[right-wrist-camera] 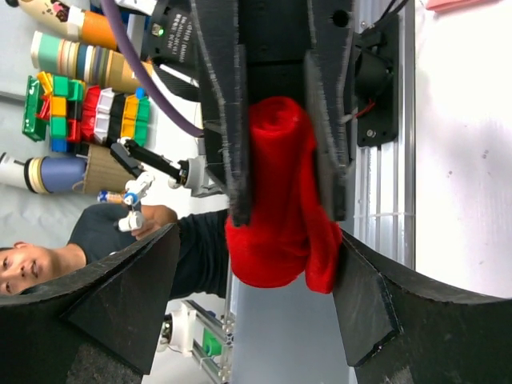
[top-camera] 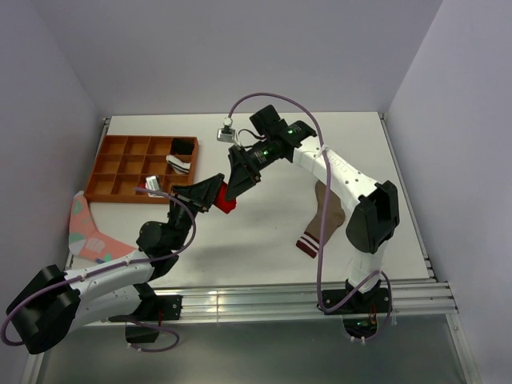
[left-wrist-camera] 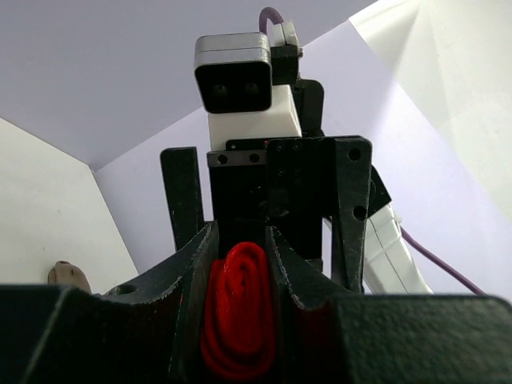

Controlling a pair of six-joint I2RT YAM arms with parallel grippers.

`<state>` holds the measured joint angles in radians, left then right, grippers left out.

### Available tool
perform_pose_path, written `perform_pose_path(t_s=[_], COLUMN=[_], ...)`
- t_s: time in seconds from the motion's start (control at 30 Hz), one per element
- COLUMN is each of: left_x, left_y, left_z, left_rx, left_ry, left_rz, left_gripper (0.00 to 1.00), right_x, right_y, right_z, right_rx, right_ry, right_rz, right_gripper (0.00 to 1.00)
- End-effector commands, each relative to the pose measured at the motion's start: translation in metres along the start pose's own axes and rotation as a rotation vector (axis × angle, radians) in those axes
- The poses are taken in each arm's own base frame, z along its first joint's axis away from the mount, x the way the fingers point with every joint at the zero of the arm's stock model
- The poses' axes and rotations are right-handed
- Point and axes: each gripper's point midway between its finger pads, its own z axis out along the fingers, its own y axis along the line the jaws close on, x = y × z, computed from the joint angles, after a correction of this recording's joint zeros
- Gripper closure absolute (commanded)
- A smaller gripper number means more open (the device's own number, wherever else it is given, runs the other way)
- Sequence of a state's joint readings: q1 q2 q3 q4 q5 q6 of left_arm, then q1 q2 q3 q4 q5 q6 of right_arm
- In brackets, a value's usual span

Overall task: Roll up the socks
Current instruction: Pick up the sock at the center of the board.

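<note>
The red sock [top-camera: 227, 202] is rolled into a tight coil [left-wrist-camera: 240, 312] and hangs above the table, my left gripper [top-camera: 216, 194] shut on it. In the left wrist view the coil sits squeezed between my left gripper's [left-wrist-camera: 240, 268] jaws. My right gripper [top-camera: 240, 176] faces it, open wide. In the right wrist view the roll's loose end [right-wrist-camera: 280, 232] lies between the spread fingers of my right gripper [right-wrist-camera: 258, 238], close to the right finger [right-wrist-camera: 376, 304]. The tan-brown sock [top-camera: 324, 220] lies flat on the table under the right arm, striped cuff [top-camera: 307, 244] nearest.
An orange-brown compartment tray [top-camera: 120, 166] stands at the back left, with dark and white rolled items [top-camera: 181, 156] in its right cells. A pink patterned sock [top-camera: 86, 234] lies at the left edge. White walls close in on both sides.
</note>
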<state>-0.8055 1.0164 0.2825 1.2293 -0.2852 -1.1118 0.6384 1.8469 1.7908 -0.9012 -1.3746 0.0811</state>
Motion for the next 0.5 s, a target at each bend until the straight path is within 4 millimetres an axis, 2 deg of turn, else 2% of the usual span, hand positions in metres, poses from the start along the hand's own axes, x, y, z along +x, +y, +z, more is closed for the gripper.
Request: perform_pose_path(t_s=[0.0,0.2,0.3,0.4,0.43,0.47], left_x=[-0.003,-0.001,0.000,0.000,0.001,0.000], left_y=[-0.007,-0.007,-0.006,-0.006,-0.005,-0.004], left_z=[0.004,0.007,0.008,0.007,0.006,0.005], left_rx=[0.022,0.019,0.016,0.016,0.012,0.010], left_ry=[-0.010,-0.003,0.000,0.002,0.006,0.005], left_rz=[0.009,0.016,0.018,0.011,0.010,0.009], left_gripper=[1.00,1.00,1.00,1.00,1.00,1.00], right_x=[0.002,0.009,0.011,0.008,0.007,0.006], right_y=[0.030,0.017,0.014,0.012,0.012,0.012], right_z=[-0.002,0.005,0.008,0.007,0.008,0.007], right_rx=[-0.041,0.047,0.075,0.107,0.111,0.115], right_ry=[-0.005,0.011,0.018,0.012,0.011,0.011], right_rz=[-0.061,-0.076,-0.088,-0.096,-0.102,-0.101], right_gripper=[0.20,0.24,0.39,0.61,0.75,0.81])
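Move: The rolled red sock, already pinched in the left fingers, has its middle about 2 cm ahead of the left hand and slightly right and above. Its free end stands between the right hand's open fingers, the roll's middle about 3 cm left, 2 cm back and 2 cm below. From the right hand, the brown sock lies some 24 cm right, 8 cm ahead, and the tray about 27 cm left, 20 cm ahead, both roughly 30 cm below. The right hand sinks about 2 cm, closing its wide-open fingers onto the red sock's free end; the left keeps hold. ##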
